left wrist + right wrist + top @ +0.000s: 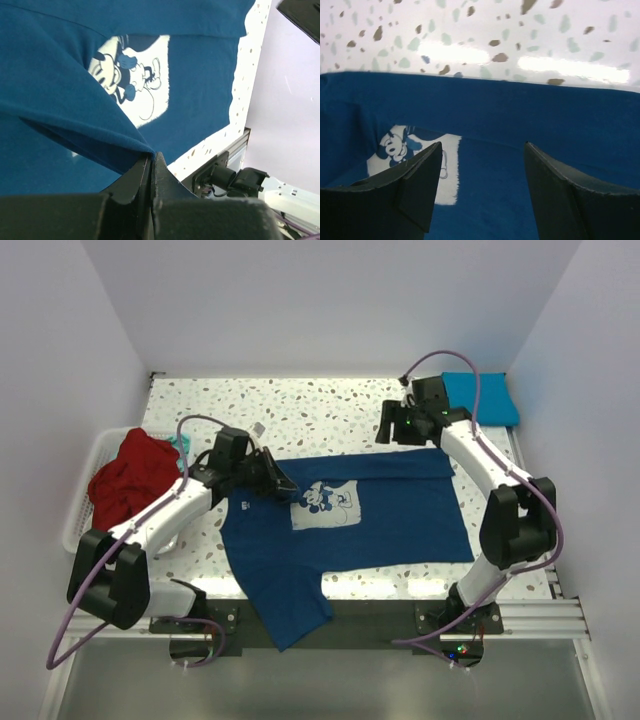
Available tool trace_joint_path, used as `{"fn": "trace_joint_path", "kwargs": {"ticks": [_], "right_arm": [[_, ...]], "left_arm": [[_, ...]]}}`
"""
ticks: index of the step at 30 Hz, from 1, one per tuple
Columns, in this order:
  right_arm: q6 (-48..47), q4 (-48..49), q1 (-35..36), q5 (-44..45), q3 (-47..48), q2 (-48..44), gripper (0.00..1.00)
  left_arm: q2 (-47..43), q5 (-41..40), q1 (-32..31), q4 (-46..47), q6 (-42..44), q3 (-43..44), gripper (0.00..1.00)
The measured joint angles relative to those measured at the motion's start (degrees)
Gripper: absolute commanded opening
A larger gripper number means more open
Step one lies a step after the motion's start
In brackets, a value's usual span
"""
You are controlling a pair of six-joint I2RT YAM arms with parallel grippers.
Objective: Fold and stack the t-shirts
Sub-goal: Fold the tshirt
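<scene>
A navy blue t-shirt [390, 520] with a pale cartoon print [325, 505] lies spread on the speckled table [300, 410], its far edge folded over. One sleeve [290, 615] hangs over the near edge. My left gripper [281, 483] is shut on a raised fold of this shirt [60, 75] by the print [140, 95], the cloth pinched at its tips [151, 156]. My right gripper [393, 427] hovers open above the shirt's far edge [545, 115], nothing between its fingers [422, 175]. A folded turquoise-blue t-shirt [485, 398] sits at the back right.
A white slatted basket [85, 500] at the left holds a crumpled red t-shirt [130, 480], with a bit of teal cloth [180, 443] behind it. White walls close in the table on three sides. The arm bases and a metal rail [520, 615] run along the near edge.
</scene>
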Motion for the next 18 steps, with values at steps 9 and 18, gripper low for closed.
{"fn": "trace_joint_path", "kwargs": {"ticks": [9, 18], "right_arm": [[-1.5, 0.9, 3.9, -4.7, -0.2, 2.0, 0.69], [-2.9, 3.1, 10.4, -6.9, -4.0, 2.0, 0.67]], "left_arm": [[-0.4, 0.1, -1.2, 0.7, -1.4, -1.2, 0.0], [-0.2, -0.5, -0.9, 1.7, -1.5, -0.6, 0.0]]}}
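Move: The shirt's gathered flap is pinched in the left hand's fingertips, a little above the rest of the cloth. From the right hand, that held flap lies roughly 26 cm left and 17 cm back, about 2 cm lower. Below the right hand, some 12 cm down and 5 cm back, is the shirt's far folded strip; the mouse print lies about 16 cm left, 18 cm back and 13 cm down. The shirt's flap stays pinched in the shut left hand, which holds practically in place. Towards that flap the right hand travels about 9 cm left over the far folded strip, drawing back some 5 cm and sinking about 3 cm, mostly late on, while turning roughly 15 degrees counter-clockwise; its fingers stay open and hold nothing. ##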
